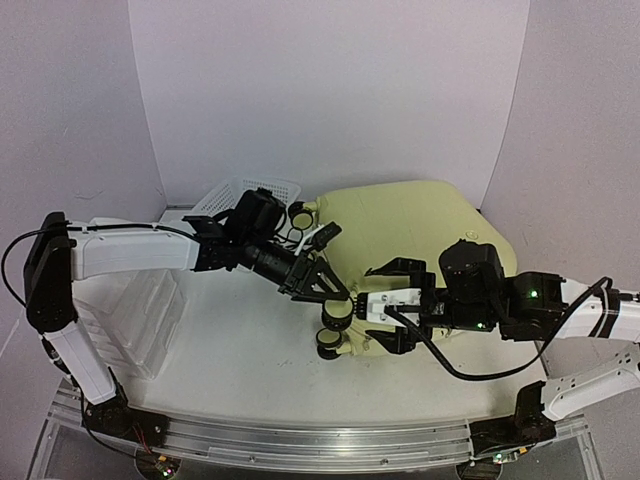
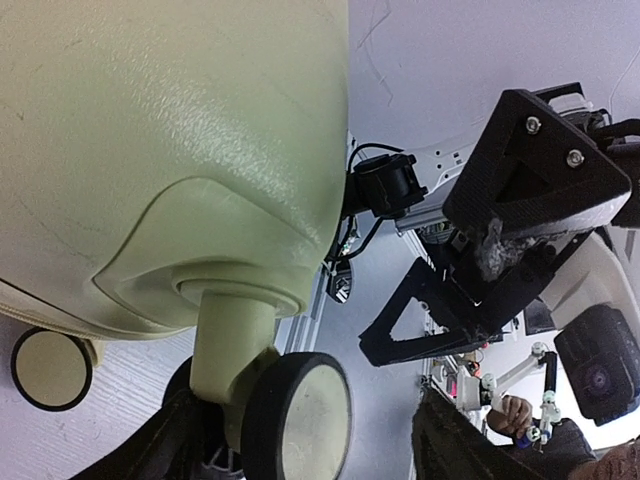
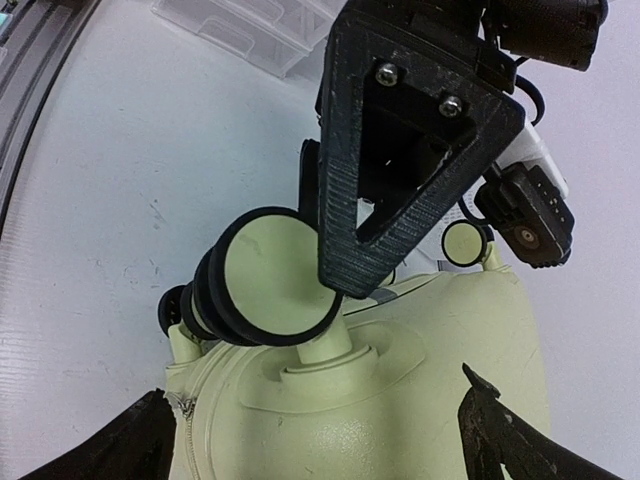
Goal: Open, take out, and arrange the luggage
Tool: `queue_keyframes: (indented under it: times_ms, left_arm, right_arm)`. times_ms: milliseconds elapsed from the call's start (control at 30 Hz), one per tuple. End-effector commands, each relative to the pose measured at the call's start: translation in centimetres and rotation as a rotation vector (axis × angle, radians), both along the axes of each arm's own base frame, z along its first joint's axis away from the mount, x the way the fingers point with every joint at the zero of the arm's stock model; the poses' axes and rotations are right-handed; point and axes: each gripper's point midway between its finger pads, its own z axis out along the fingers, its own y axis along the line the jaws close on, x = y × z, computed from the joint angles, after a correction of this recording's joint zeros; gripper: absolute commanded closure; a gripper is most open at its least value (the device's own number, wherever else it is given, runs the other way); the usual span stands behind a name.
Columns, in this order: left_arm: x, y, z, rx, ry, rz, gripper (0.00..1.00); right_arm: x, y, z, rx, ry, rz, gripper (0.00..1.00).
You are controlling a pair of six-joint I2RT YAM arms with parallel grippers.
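Observation:
The luggage (image 1: 420,225) is a pale yellow hard-shell suitcase lying shut on the table, its caster wheels pointing left. My left gripper (image 1: 325,287) reaches in from the left. It stands open around a near caster wheel (image 2: 300,420); the wheel sits between the fingers (image 2: 455,450), with a gap on the right side. My right gripper (image 1: 390,305) is open too, straddling the same wheeled corner of the luggage (image 3: 380,420) from the right, fingers (image 3: 510,445) wide apart. The caster wheel (image 3: 275,280) shows just past it, with a left finger (image 3: 400,150) above it.
A white mesh basket (image 1: 245,190) stands behind the left arm, next to the luggage's far wheel (image 1: 300,215). A clear plastic drawer organizer (image 1: 130,310) lies at the left. The two grippers face each other closely over the wheel. The table's front rail (image 1: 300,440) runs along the bottom.

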Motion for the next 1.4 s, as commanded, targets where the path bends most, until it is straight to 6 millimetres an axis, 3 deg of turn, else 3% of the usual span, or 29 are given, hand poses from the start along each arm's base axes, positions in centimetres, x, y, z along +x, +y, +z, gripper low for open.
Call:
queue_keyframes:
  times_ms: [0,67,167,233,300,400,567,733,867,1033,1133,1367]
  left_arm:
    - [-1.2,0.5,-3.0,0.114,0.099,-0.032,0.34]
    - [-1.4,0.3,-3.1,0.112,0.124,-0.049,0.4]
    - [-1.9,0.4,-3.6,0.117,0.151,-0.071,0.39]
    - [-2.2,0.4,-3.5,0.113,0.172,-0.088,0.44]
    - [-2.3,0.4,-3.2,0.106,0.176,-0.096,0.5]
    - [-2.5,0.4,-2.4,0.086,0.177,-0.111,0.55]
    - [-2.5,0.4,-2.0,0.077,0.178,-0.116,0.6]
    - [-3.1,0.5,-2.4,0.066,0.233,-0.168,0.55]
    - [-3.5,1.0,-0.5,0.013,0.255,-0.217,0.55]
    - [-2.6,1.9,1.7,-0.031,0.269,-0.212,0.57]
    - [-2.4,2.0,1.5,-0.028,0.275,-0.206,0.57]
    - [-2.5,2.2,0.9,-0.016,0.274,-0.193,0.56]
  right_arm:
    - [0.0,0.1,0.2,0.027,0.016,-0.012,0.06]
    - [-0.2,0.3,0.2,0.021,0.013,0.01,0.11]
    - [-0.6,0.5,0.4,0.009,0.005,0.042,0.15]
    - [-1.2,0.7,0.2,0.002,0.015,0.088,0.16]
    - [-2.0,1.0,-0.6,-0.022,0.01,0.148,0.14]
    - [-1.4,1.7,-0.8,-0.015,-0.014,0.147,0.06]
    - [-0.4,3.4,-1.6,-0.005,-0.017,0.131,0.06]
    - [-0.4,4.0,-2.8,-0.011,-0.023,0.15,0.06]
    - [0.0,4.1,-2.9,0.003,-0.045,0.136,0.03]
    - [1.9,4.7,-1.8,0.088,-0.145,0.057,0.02]
    - [2.9,4.9,-0.8,0.144,-0.196,0.009,0.08]
    - [2.8,5.7,-0.2,0.15,-0.173,0.028,0.37]
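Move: The near upper caster wheel on the luggage is about 7 cm left of the right hand, level with it fore and aft, and some 4 cm below. The left hand is already there, with the wheel 2 cm to its right, 2 cm back and 2 cm below. From the right hand, the lower caster is about 9 cm left, 3 cm back and 16 cm down; the far caster is roughly 19 cm ahead and 14 cm left; the case's middle is 10 cm ahead, 11 cm right. The right hand closes in around the near upper caster wheel until it stands between its fingers: after a small draw back it goes left and down, about 4 cm each, then some 2 cm forward, wide open until its fingers begin closing at the end. The left hand keeps its fingers astride the caster, narrowing them by almost half while it sinks a little, then eases back and left by 1–2 cm, rolling about 15 degrees. ##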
